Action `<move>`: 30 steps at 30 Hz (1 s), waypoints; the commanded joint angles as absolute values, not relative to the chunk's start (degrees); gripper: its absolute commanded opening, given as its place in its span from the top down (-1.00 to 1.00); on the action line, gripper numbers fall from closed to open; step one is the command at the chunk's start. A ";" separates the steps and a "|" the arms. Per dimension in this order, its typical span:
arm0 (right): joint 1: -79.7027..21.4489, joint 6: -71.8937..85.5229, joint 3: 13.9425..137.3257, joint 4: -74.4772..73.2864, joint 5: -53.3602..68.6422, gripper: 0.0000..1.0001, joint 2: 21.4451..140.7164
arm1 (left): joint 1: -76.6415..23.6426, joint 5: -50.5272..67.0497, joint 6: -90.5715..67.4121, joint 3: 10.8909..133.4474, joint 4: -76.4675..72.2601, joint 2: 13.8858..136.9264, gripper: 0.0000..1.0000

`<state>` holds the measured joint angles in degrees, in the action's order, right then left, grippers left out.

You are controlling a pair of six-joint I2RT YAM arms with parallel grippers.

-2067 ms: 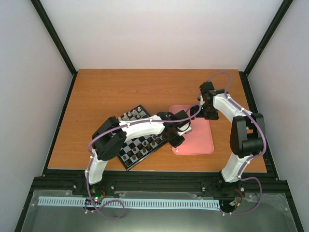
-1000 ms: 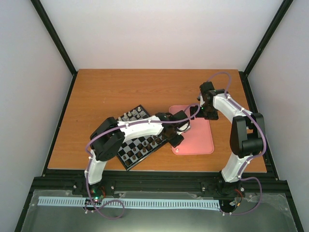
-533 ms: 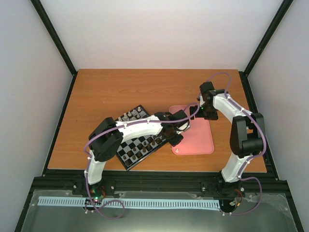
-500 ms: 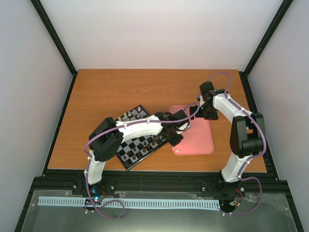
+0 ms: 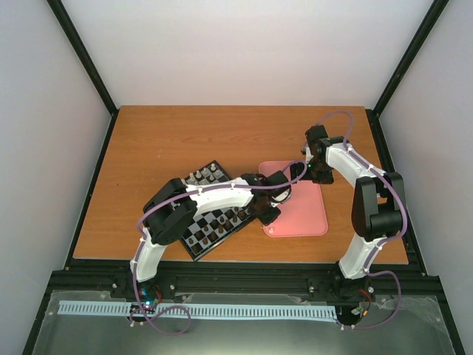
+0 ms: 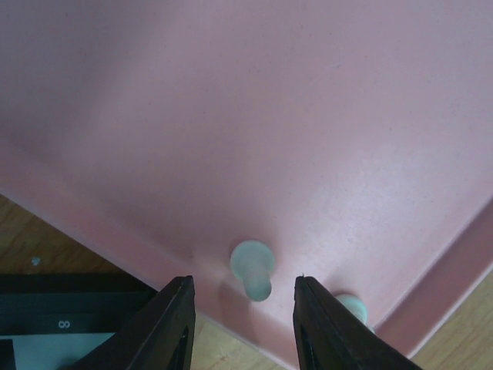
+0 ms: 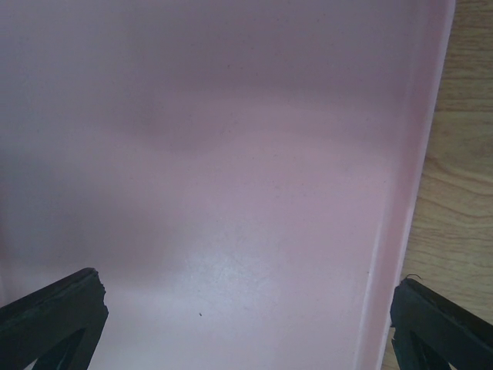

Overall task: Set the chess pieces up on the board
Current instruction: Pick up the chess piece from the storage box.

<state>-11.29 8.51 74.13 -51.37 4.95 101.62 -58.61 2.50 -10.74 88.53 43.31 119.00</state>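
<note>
My left gripper (image 6: 244, 312) hangs low over the near left corner of the pink tray (image 6: 308, 116). Its jaws are open around a cream-white chess piece (image 6: 252, 270), with a gap on each side. A second cream-white piece (image 6: 348, 305) peeks out behind the right finger (image 6: 320, 327). In the top view the left gripper (image 5: 270, 203) sits between the board (image 5: 198, 240) and the tray (image 5: 307, 214). Small pieces stand in rows on the board. My right gripper (image 7: 246, 324) is wide open over bare tray floor, holding nothing.
The board's black rim (image 6: 69, 327) shows at the lower left of the left wrist view, close to the tray edge. The right gripper (image 5: 299, 171) hovers over the tray's far right part. Wooden table (image 5: 170, 140) extends behind the board.
The left gripper's jaws have opened wider around the cream-white piece. The left arm's elbow has shifted slightly. The right arm has stayed still.
</note>
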 commanded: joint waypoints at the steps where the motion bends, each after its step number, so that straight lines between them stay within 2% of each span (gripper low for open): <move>1: -11.60 7.63 74.62 -51.30 4.77 -1.00 103.06 | -58.71 2.55 -11.77 90.81 41.87 120.94 0.25; 15: -11.60 7.29 75.83 -51.53 4.83 -1.00 104.29 | -58.54 3.64 -11.56 92.42 42.69 122.93 0.59; 19: -11.58 7.38 76.22 -51.65 4.79 -1.00 104.50 | -58.35 3.69 -11.44 92.72 43.23 122.46 0.97; 30: -11.60 7.69 76.73 -51.23 5.08 -1.00 105.03 | -57.16 2.84 -10.81 93.74 47.11 117.24 0.99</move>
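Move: The white pawn to be taken lies almost under the left hand, about 1 cm ahead, 1 cm to its right and 2 cm below, between the open fingers. A second white piece stands roughly 3 cm behind that pawn and 1 cm to its right. The chessboard's nearest corner is about 3 cm ahead of the left hand and 1 cm left. From the right hand, the pawn is some 13 cm left and 14 cm back. The left fingers close around the upper part of the white pawn and begin to pinch it, going from a little under half open to nearly shut. The hand first dips about 1 cm and edges right, then comes back up some 1 cm as the fingers shut, also easing forward about 1 cm; it ends drifting back left, with the wrist still pointing down. ##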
